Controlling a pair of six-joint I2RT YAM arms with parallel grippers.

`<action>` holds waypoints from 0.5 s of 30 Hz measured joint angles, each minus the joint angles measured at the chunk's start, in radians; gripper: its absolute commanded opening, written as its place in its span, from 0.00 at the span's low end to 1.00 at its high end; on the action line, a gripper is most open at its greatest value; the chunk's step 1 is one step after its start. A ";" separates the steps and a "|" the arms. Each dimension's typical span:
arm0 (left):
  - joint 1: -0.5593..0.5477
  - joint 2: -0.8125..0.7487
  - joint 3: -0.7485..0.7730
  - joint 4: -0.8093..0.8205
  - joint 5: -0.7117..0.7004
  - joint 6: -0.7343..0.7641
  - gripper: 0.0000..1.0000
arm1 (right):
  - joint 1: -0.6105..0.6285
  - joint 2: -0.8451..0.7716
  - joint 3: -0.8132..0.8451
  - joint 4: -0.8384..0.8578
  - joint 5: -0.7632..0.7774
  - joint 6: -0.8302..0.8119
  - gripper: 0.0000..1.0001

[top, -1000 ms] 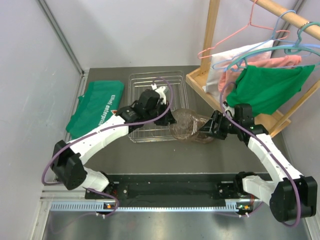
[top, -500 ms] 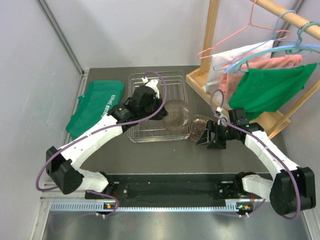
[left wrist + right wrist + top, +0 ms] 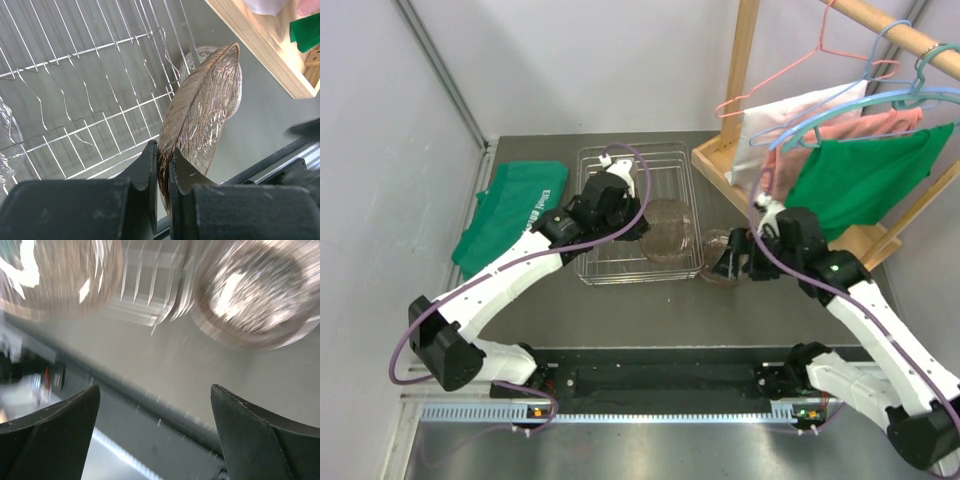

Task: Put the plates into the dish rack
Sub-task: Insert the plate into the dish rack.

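Note:
My left gripper (image 3: 163, 156) is shut on the rim of a brown-tinted glass plate (image 3: 205, 110), held on edge above the right side of the dish rack (image 3: 75, 100). From above, this plate (image 3: 670, 230) hangs over the silver wire dish rack (image 3: 660, 165), with the left gripper (image 3: 632, 222) beside it. A second plate (image 3: 717, 243) lies flat on the table just right of the rack. My right gripper (image 3: 728, 264) stands open at it with nothing between its fingers (image 3: 265, 435). The right wrist view is blurred and shows both plates (image 3: 250, 290). Another clear plate (image 3: 6, 140) sits in the rack.
A folded green bag (image 3: 510, 215) lies left of the rack. A wooden clothes stand (image 3: 740, 100) with hangers and a green garment (image 3: 860, 170) rises at the back right, its base (image 3: 715, 165) close to the rack. A black rail (image 3: 660, 375) runs along the near edge.
My left gripper carried its plate a little left and back, over the rack. The right gripper opened wide, and the second plate now lies alone on the table.

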 measured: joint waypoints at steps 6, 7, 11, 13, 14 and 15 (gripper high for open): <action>0.000 -0.008 0.000 0.000 0.000 0.001 0.00 | -0.117 -0.118 0.056 -0.006 0.236 0.064 0.95; 0.000 -0.009 0.000 0.000 0.001 0.001 0.00 | -0.144 -0.130 0.056 -0.014 0.265 0.077 0.95; 0.000 -0.010 0.000 0.000 0.001 0.002 0.00 | -0.265 -0.134 0.025 -0.026 0.293 0.103 0.95; 0.000 -0.010 0.000 0.001 0.002 0.002 0.00 | -0.358 -0.101 -0.018 -0.007 0.247 0.106 0.95; 0.000 -0.010 -0.001 0.001 0.002 0.002 0.00 | -0.404 -0.071 -0.044 0.007 0.220 0.106 0.95; 0.000 -0.011 -0.002 0.001 0.002 0.002 0.00 | -0.440 -0.035 -0.067 0.016 0.190 0.106 0.95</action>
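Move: The held brown plate's middle is about 5 cm right of the left fingers, 2 ahead and 3 below. The dish rack's middle lies roughly 7 cm ahead of that hand, 1 to its left and 14 below. From the empty right hand, the held plate is about 14 cm left, 5 ahead and 3 above. The spare plate is 4 cm ahead, 0 sideways and 13 below it; the green cloth is 24 cm right, 9 ahead and 5 above. The brown plate stays pinched by its rim in the left fingers, held nearly motionless above the rack. The already free, wide-open right hand swings away from it, about 12 cm right and 5 forward, rising some 4 cm before dipping back below its starting height, while turning about 35 degrees clockwise, and ends close to the hanging green cloth. ##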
